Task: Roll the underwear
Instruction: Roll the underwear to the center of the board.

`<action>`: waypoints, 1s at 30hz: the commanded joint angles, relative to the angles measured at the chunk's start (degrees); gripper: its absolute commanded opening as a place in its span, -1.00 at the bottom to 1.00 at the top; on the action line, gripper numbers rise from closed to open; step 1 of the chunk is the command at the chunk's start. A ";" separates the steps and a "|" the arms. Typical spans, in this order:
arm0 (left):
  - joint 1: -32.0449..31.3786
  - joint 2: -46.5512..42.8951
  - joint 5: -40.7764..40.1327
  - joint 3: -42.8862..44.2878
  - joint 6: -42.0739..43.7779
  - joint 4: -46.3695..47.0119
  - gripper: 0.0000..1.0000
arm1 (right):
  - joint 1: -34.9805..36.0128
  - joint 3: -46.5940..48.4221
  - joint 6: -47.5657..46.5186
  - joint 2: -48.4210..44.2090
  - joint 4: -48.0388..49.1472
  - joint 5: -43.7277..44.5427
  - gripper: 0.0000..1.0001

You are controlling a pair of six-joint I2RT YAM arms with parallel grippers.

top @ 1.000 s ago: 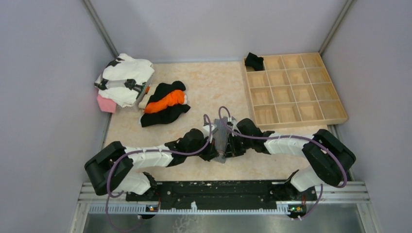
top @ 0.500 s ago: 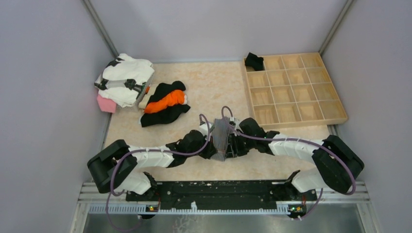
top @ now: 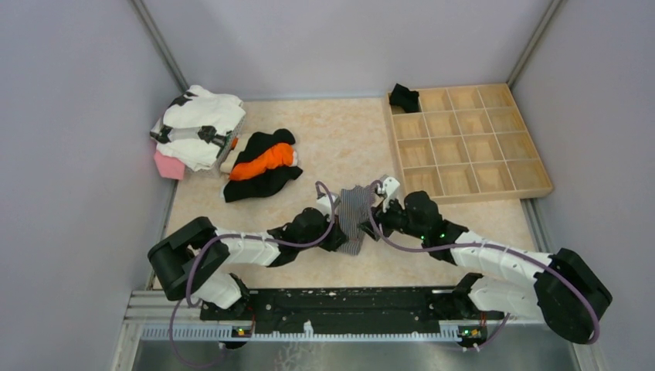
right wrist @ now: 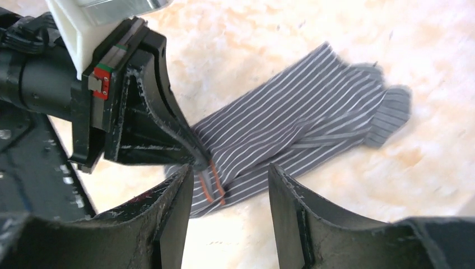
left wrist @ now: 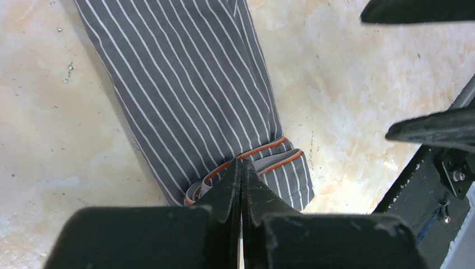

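Note:
The grey striped underwear [top: 355,216] lies stretched flat on the tabletop as a long narrow strip [left wrist: 190,84], its orange-trimmed end folded over. My left gripper [left wrist: 241,162] is shut, its tips pinched on that folded end, which the right wrist view also shows [right wrist: 291,120]. My right gripper [right wrist: 229,171] is open, hovering just off the same end with nothing between its fingers [top: 376,222]. A black underwear piece [top: 403,97] sits in the far left corner compartment of the wooden tray [top: 533,188].
The gridded wooden tray takes up the right back of the table. A black and orange garment pile [top: 263,166] lies left of centre, and a white bundle [top: 199,124] with a pink block [top: 168,165] sits at the far left. Grey walls enclose three sides.
My right gripper has opened, let go of the striped underwear and risen. The left gripper has stayed shut on the cloth, which now lies lower and slightly tilted.

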 commanded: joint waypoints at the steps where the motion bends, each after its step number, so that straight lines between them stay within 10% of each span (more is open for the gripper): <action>1: 0.23 3.02 0.77 -3.43 -0.72 -3.88 -1.00 | 1.03 3.50 -21.99 -1.41 2.05 0.49 0.02; 11: 0.18 4.04 1.28 -4.83 -1.15 -2.72 -1.00 | 20.76 -1.63 -55.92 -2.08 -2.29 8.38 0.07; 30: 0.22 6.26 2.09 -4.50 -1.12 -1.72 -1.00 | 30.16 -8.96 -70.99 13.59 19.50 20.29 0.03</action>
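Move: The underwear's near, folded end lies about 5 cm back and 4 cm left of the right hand, roughly 8 cm below it. From the left hand, already down on the cloth there, its middle is some 2 cm back, 1 cm right and a centimetre below. The wooden box is centred about 21 cm farther out and 27 cm right of the right hand; the orange and black clothes lie 16 cm farther out and 26 cm left of it. With its fingers still about half open, the right hand lifts slightly, swings back and left towards the near side of the underwear's folded end, then sinks beside it, ending some 6 cm back, 6 cm lower and 3 cm farther left, while the wrist rolls about 80 degrees around the line of the fingers, counter-clockwise as seen from behind the hand. The left hand stays practically in place with its fingers shut, their tips still resting on the cloth at the folded end, so the right fingertips arrive close around the fold with no sure contact. ##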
